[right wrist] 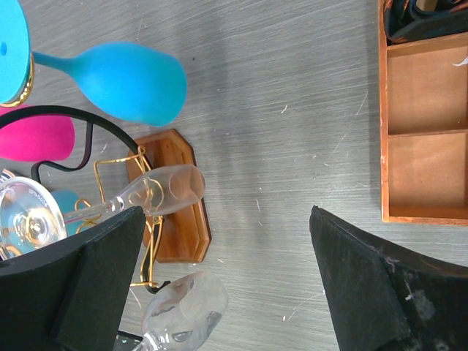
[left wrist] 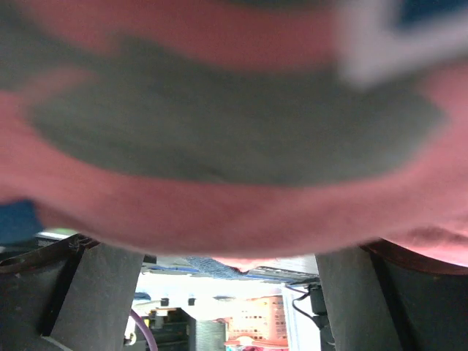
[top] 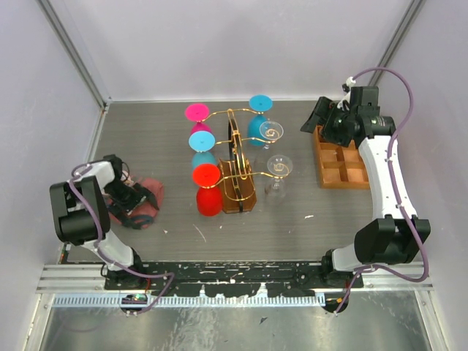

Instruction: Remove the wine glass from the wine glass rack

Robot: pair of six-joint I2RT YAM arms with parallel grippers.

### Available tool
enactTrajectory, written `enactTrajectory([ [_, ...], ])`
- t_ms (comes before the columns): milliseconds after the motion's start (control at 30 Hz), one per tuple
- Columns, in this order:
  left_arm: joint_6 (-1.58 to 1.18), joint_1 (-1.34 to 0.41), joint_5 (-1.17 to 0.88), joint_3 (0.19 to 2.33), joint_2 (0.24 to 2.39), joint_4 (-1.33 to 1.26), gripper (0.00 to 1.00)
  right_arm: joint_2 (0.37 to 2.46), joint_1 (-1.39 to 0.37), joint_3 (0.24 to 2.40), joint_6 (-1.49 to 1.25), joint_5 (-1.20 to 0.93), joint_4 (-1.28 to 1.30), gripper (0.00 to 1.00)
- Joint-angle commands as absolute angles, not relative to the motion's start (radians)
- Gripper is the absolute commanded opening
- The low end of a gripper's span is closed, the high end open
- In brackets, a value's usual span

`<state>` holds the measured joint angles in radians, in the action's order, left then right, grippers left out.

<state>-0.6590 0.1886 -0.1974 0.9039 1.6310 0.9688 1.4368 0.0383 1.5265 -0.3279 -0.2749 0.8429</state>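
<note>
The wine glass rack (top: 235, 157), gold wire on a brown base (right wrist: 174, 219), stands mid-table. Wine glasses hang upside down from it: pink (top: 196, 112), light blue (top: 200, 139) and red (top: 207, 189) on its left, blue (top: 259, 121) and two clear ones (top: 271, 131) (top: 278, 170) on its right. My right gripper (top: 313, 121) is open, to the right of the rack by the wooden tray. In the right wrist view the right gripper (right wrist: 227, 219) has bare table between its fingers, with a clear glass (right wrist: 164, 190) by the left finger. My left gripper (top: 146, 203) is open at a pink cloth (top: 151, 191).
A compartmented wooden tray (top: 341, 162) lies at the back right, with something dark in its far compartment (right wrist: 424, 18). In the left wrist view the pink cloth (left wrist: 234, 212) is blurred and fills most of the frame. Walls close in the table on the left, back and right.
</note>
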Motion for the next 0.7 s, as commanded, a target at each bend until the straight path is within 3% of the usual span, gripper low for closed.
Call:
enactTrajectory([
  [0, -0.548, 0.300, -0.156, 0.994, 1.691, 0.978, 0.96, 1.404, 0.032, 1.525, -0.317, -0.279, 0.825, 1.00],
  [433, -0.609, 0.481, -0.112, 1.218, 1.766, 1.033, 0.95, 1.401, 0.029, 1.575, -0.278, -0.223, 0.877, 1.00],
  [667, -0.605, 0.483, -0.227, 1.167, 1.616, 0.998, 0.94, 1.412, 0.029, 1.543, -0.295, -0.200, 0.874, 1.00],
])
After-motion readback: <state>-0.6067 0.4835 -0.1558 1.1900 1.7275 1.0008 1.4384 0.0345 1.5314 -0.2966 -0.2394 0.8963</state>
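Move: The bunched red cloth lies right under the left hand, its middle about 2 cm ahead, 2 cm to the left and roughly 2 cm below. The red glass hangs some 18 cm to that hand's right and 2 cm ahead, about 8 cm higher; the rack's foot stands about 27 cm right and 5 cm ahead. From the right hand the cloth lies some 55 cm left, 15 cm back and 28 cm down. The left hand, open, pushes the red cloth left and forward, travelling some 12 cm and rising slightly. ##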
